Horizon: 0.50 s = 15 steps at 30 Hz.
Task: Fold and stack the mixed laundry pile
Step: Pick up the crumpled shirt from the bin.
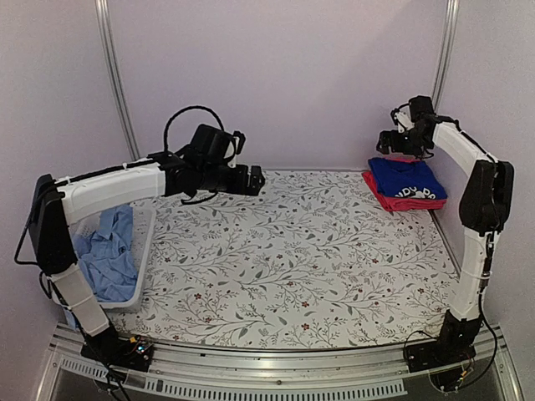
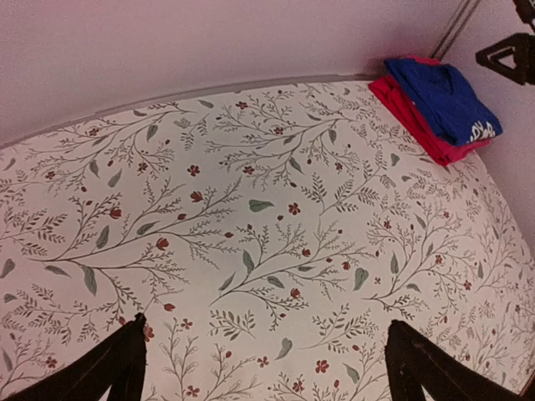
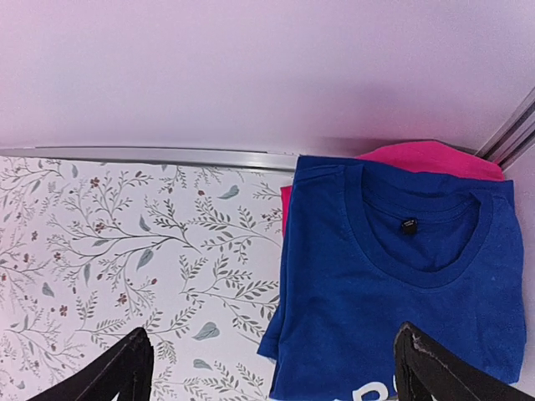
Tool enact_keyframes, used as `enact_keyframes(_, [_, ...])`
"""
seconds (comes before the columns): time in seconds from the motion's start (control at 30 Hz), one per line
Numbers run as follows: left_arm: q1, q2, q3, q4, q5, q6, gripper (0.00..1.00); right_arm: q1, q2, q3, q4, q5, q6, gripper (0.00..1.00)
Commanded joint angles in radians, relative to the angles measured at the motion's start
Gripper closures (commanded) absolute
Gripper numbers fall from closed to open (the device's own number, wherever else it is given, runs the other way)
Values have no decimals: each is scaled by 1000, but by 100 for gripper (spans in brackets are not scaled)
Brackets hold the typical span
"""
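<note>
A folded royal-blue shirt (image 1: 408, 179) with white print lies on a folded red-pink garment (image 1: 384, 199) in the table's far right corner. My right gripper (image 1: 389, 144) hangs open just above that stack, touching nothing. In the right wrist view its gripper (image 3: 272, 334) straddles the left edge of the blue shirt (image 3: 393, 276), and the pink garment (image 3: 418, 156) peeks out behind. A crumpled light-blue shirt (image 1: 109, 251) fills the white basket (image 1: 144, 251) at the left. My left gripper (image 1: 256, 180) hovers open over the far middle of the table. The left wrist view shows its gripper (image 2: 266, 326) empty.
The floral table cover (image 1: 292, 259) spans the whole table. A grey rail (image 3: 167, 155) runs along the far edge at the wall. Metal posts (image 1: 117, 79) stand at both far corners. The right arm (image 1: 485, 200) rises along the right edge.
</note>
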Motion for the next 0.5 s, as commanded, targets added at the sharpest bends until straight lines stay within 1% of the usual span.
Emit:
enact_keyframes(0.0, [122,-134,30,-208,-12,-153,0,-5,-138,-106,37,-129,86,1])
enact_keyframes(0.1, [201,-266,-43,-327,-57,-261,0,-3,-188,-172,39,-211,144,1])
enact_keyframes(0.23, [312,-461,-168,-590,-121,-438,0,21,-222,-229,13,-241,166,1])
enact_keyframes(0.3, [369,-540,-228,-762,-163,-563,0,37,-238,-259,14,-256,171,1])
enact_keyframes(0.37, [434,-618,-307,-870,-158,-633,0,54,-246,-278,8,-277,182,1])
enact_keyframes(0.47, [490,-738,-448,-937,-118,-710,0,83,-263,-318,18,-290,190,1])
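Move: The crumpled light-blue shirt lies in the bin about 41 cm to the left hand's left, roughly 9 cm back and some 16 cm below. The bin's middle is likewise 41 cm left but only about 6 cm back. From the right hand that shirt is far off, some 83 cm left, 29 cm back and 16 cm lower, while the folded stack lies about 6 cm to its right, 2 cm back and 17 cm below. The left hand sweeps fast through the air towards the crumpled shirt, nearly 30 cm left and, after a tiny start forward, some 11 cm back, arching up about 6 cm and sinking most of that again, while it swings about 50 degrees counter-clockwise, tips further down and keeps its fingers wide open. The right hand, empty and open, meanwhile draws about 7 cm back and 6 cm left, away from the folded stack, rising some 4 cm and coming down again as it rolls its left side up by about 15 degrees; neither hand touches any cloth. ##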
